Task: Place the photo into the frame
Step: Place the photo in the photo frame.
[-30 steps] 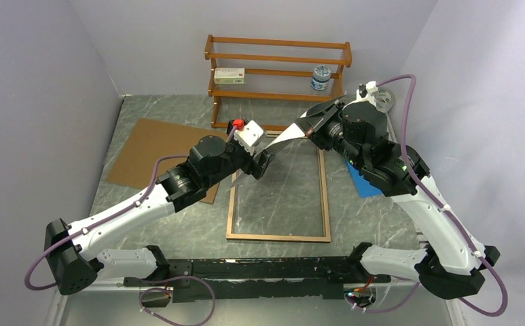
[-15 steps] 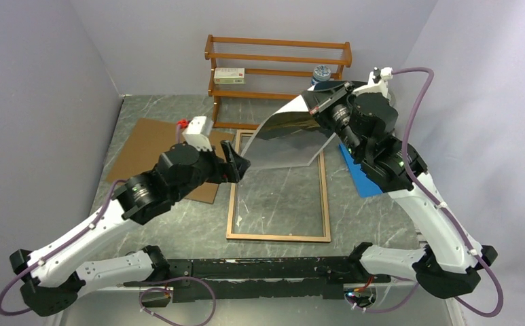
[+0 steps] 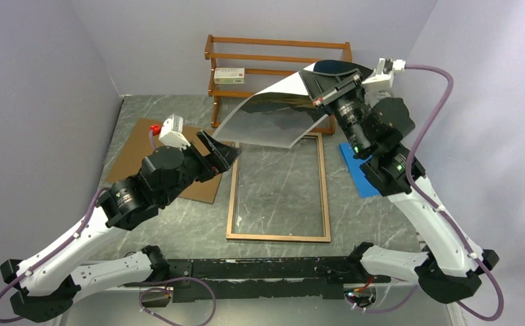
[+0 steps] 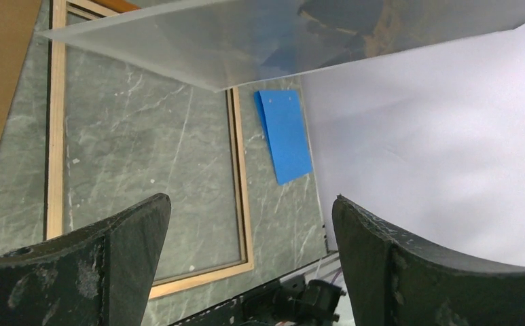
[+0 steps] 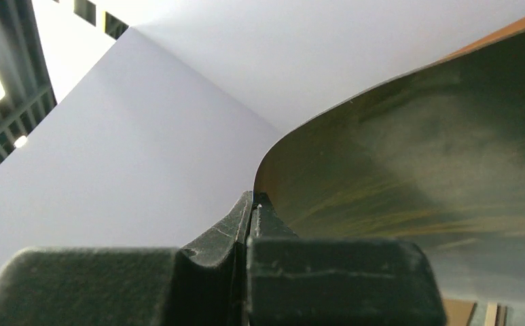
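Note:
The photo (image 3: pixel 276 112) hangs in the air above the frame's far end, landscape side partly showing, held by one corner. My right gripper (image 3: pixel 322 95) is shut on that corner; in the right wrist view the jaws (image 5: pixel 252 204) pinch the sheet's edge, the dark landscape (image 5: pixel 415 176) to the right. The frame (image 3: pixel 279 234) lies flat, back side up, light wood border around glass. It also shows in the left wrist view (image 4: pixel 242 204), below the photo (image 4: pixel 259 41). My left gripper (image 3: pixel 219 153) is open and empty, left of the frame, over the brown board's edge.
A brown backing board (image 3: pixel 144 146) lies left of the frame. A blue sheet (image 3: pixel 358 176) lies right of it. A wooden rack (image 3: pixel 276 61) at the back holds a small box (image 3: pixel 229 75). Walls close in on both sides.
My right gripper has lifted the photo higher and farther back. My left gripper has pulled back to the left, away from the photo.

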Controlling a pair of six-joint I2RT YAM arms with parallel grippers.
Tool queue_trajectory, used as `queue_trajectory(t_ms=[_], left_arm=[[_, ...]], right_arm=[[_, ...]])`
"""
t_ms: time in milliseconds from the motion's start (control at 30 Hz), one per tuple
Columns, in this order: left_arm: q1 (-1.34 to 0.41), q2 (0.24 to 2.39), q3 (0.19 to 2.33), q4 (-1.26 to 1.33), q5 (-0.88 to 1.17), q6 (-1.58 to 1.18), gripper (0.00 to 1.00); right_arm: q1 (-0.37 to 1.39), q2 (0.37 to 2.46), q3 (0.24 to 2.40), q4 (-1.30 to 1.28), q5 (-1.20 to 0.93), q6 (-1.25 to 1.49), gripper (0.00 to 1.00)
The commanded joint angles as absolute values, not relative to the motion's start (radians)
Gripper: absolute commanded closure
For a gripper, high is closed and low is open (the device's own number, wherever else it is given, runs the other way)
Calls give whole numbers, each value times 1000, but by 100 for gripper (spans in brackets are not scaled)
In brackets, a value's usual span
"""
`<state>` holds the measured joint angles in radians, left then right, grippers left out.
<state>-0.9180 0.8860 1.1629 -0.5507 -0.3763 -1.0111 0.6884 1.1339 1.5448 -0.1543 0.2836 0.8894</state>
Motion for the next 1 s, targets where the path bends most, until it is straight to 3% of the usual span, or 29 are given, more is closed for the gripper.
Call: queue_trajectory(t_ms=[0,400,633,967], left_arm=[[-918,843,1167,-512,-477,-1095,6],[-918,837,969,-578,-456,-1277,6],[-919,839,720,-507,-322,-1445,6],[-921,926,556,-181,-145,-1707,6]], right_arm=[[683,1020,1393,-5,214,890,100],[683,582,748,-257,229,1241,100],[683,414,688,-572,310,1425,100],[683,382,671,-670,348,1568,100]])
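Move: The right hand holds the photo pinched by its edge; the photo frame's middle lies about 54 cm below it, 4 cm to its left and roughly 1 cm ahead. The brown board is some 43 cm left and 9 cm ahead, the blue folder 27 cm right and 7 cm ahead, both down on the table. From the open, empty left hand, the photo's middle is about 13 cm right, 12 cm ahead and 10 cm above; the frame's middle is 14 cm right, 9 cm ahead and 35 cm below. Keeping the photo's edge pinched, the right hand swings it quickly down over the frame, some 30 cm, while drawing back about 10 cm and to the right 8 cm, fingers tipping down some 40 degrees. The left hand lingers at first, then sinks about 21 cm beside the photo's left edge, fingers wide open and tipping downward, coming close to the sheet; contact there can't be seen. ##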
